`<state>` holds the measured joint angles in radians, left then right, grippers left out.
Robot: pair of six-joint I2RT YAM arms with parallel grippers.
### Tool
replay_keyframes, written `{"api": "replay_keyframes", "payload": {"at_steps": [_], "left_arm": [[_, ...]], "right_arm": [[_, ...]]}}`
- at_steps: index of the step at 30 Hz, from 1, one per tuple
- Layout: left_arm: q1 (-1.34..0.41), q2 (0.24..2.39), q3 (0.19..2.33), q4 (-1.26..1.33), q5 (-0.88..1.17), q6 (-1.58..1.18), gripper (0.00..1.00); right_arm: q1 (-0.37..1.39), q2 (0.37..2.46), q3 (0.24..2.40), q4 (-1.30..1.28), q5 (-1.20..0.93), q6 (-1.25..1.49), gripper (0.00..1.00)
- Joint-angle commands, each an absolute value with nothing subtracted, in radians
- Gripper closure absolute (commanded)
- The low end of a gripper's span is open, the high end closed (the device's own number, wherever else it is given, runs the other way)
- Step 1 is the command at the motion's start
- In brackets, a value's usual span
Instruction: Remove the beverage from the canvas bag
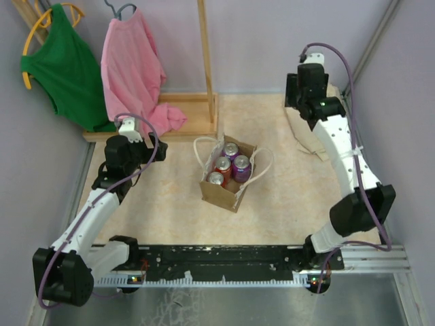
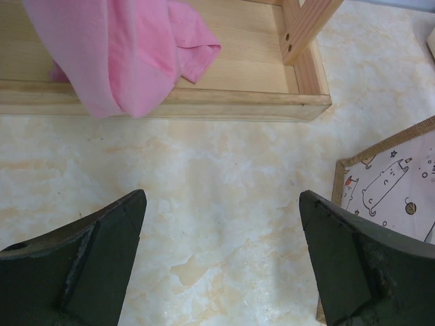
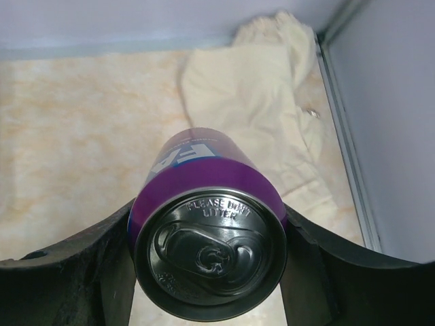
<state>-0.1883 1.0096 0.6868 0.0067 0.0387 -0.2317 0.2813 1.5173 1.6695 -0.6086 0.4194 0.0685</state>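
The tan-brown canvas bag with white loop handles stands open at the table's middle, with several cans upright inside. My right gripper is at the far right, away from the bag, over the cream cloth. In the right wrist view it is shut on a purple beverage can, whose top faces the camera. My left gripper is left of the bag, open and empty above bare table. The bag's cat-printed side shows at that view's right edge.
A cream-beige cloth lies crumpled in the far right corner by the wall. A wooden rack base with a pink garment draped on it stands at the back left, beside a green garment.
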Motion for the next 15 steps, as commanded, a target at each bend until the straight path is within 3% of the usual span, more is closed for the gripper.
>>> {"api": "replay_keyframes", "payload": {"at_steps": [1, 8, 15], "left_arm": [[-0.192, 0.995, 0.679, 0.022, 0.054, -0.238, 0.00], [-0.192, 1.014, 0.685, 0.025, 0.069, -0.237, 0.00], [-0.192, 1.018, 0.677, 0.028, 0.069, -0.238, 0.00]], "right_arm": [[0.206, 1.561, 1.620, -0.579, 0.372, 0.090, 1.00], [0.131, 1.559, 1.398, -0.483, 0.258, 0.124, 1.00], [0.130, 1.620, 1.365, -0.422, 0.217, 0.108, 1.00]]}}
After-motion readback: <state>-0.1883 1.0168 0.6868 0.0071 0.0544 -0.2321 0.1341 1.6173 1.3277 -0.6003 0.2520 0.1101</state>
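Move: The right hand holds a purple can high above the table. The bare patch it is headed for, beside the cream cloth, lies roughly 31 cm below it, 3 cm back and 4 cm to its right. The cloth's middle is about 6 cm ahead and 13 cm right of the hand; the canvas bag is some 17 cm back and 20 cm left. From the left hand, that patch lies about 43 cm right and 5 cm ahead. Keeping its pinch on the purple can, the right hand swoops down about 18 cm towards the bare table beside the cream cloth. It drifts some 4 cm right early on and then eases slightly back, the fingers tipping down about 25 degrees; the descent slows sharply at the end. ##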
